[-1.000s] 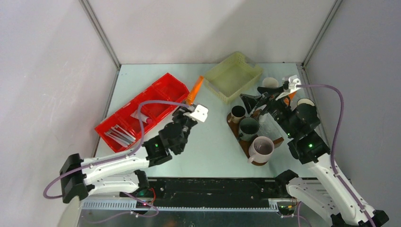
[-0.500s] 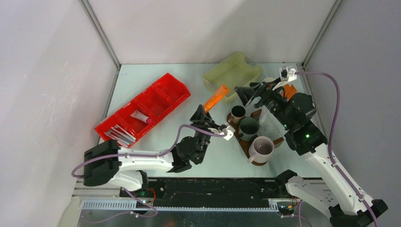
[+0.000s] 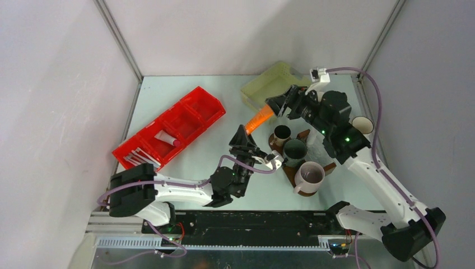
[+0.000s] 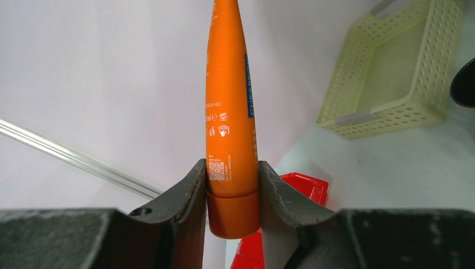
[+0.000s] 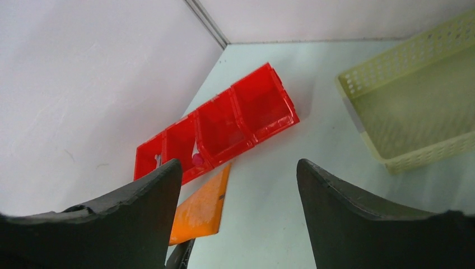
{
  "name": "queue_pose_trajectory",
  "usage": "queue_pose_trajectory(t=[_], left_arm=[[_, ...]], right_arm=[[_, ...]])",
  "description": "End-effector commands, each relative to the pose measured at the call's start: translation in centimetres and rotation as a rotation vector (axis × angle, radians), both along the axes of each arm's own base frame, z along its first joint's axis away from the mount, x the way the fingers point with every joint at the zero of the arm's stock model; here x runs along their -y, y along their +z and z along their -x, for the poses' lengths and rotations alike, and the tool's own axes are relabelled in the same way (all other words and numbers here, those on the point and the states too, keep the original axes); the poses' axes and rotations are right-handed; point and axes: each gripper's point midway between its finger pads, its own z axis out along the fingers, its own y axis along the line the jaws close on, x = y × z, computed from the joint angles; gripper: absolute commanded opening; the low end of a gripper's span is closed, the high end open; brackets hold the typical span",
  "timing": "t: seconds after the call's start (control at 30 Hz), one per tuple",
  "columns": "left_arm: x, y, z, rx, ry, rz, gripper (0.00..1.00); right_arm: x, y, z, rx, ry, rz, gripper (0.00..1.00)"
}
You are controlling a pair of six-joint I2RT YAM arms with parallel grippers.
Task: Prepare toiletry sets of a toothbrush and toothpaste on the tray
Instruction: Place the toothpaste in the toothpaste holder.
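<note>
My left gripper (image 3: pixel 244 137) (image 4: pixel 231 168) is shut on the cap end of an orange toothpaste tube (image 3: pixel 258 119) (image 4: pixel 228 106), holding it off the table and pointing up and to the right. My right gripper (image 3: pixel 276 105) (image 5: pixel 238 174) is open, its jaws wide on either side of the tube's flat end (image 5: pixel 200 206) without touching it. The dark brown tray (image 3: pixel 289 171) carries a small cream mug (image 3: pixel 282 133), a dark green mug (image 3: pixel 294 150) and a mauve-grey mug (image 3: pixel 310 175). White toothbrushes (image 3: pixel 140 161) and a white tube (image 3: pixel 166 137) lie in the red bin.
The red compartmented bin (image 3: pixel 193 112) (image 5: pixel 224 126) lies on the left of the table. A pale yellow mesh basket (image 3: pixel 269 87) (image 4: pixel 392 73) (image 5: pixel 420 112) stands at the back. Another mug (image 3: pixel 363 124) stands by the right wall.
My left arm carried the orange tube right, from near the red bin towards the tray. My right gripper swung left from behind the mugs to the tube's flat end, its jaws narrowing a little.
</note>
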Motion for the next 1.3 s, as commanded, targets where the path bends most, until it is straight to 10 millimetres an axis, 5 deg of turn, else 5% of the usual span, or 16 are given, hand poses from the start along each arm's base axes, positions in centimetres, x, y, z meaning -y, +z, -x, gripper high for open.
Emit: queue_pose_trajectory(t=[0.0,0.53,0.73,0.8,0.93,1.1,1.27], left_arm=[[-0.1,2.1,0.4,0.036,-0.011,0.102,0.0],[0.2,1.7,0.4,0.026,-0.007,0.115,0.0],[0.2,1.7,0.5,0.022,-0.006,0.123,0.01],[0.2,1.6,0.5,0.019,-0.003,0.127,0.03],[0.0,1.2,0.4,0.013,0.004,0.132,0.21],[-0.1,0.9,0.4,0.002,0.012,0.147,0.65],[-0.3,0.7,0.4,-0.008,0.011,0.165,0.84]], right_arm=[[-1.4,0.7,-0.2,-0.046,0.041,-0.044,0.76],[-3.5,-0.3,0.4,-0.142,0.143,-0.107,0.39],[-3.7,-0.1,0.7,-0.141,0.163,-0.114,0.04],[-3.6,0.2,0.8,-0.129,0.159,-0.114,0.0],[-3.0,1.1,0.8,-0.087,0.144,-0.111,0.0],[-1.6,2.5,0.8,-0.02,0.11,-0.106,0.0],[0.0,3.7,0.8,0.044,0.064,-0.087,0.0]])
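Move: The toothpaste's middle lies about 5 cm left, 4 cm back and 5 cm below the open right hand. From that hand, the black mug stands roughly level ahead, 5 cm right and 32 cm below; the green basket is some 17 cm ahead, 4 cm right and 33 cm down. The left hand already grips the toothpaste's cap end, its middle about 4 cm ahead, 4 cm right and 5 cm above the fingers. Right hand sinks 3 cm, moving left, pinches the toothpaste's flat end, then lifts slightly as left fingers open. ##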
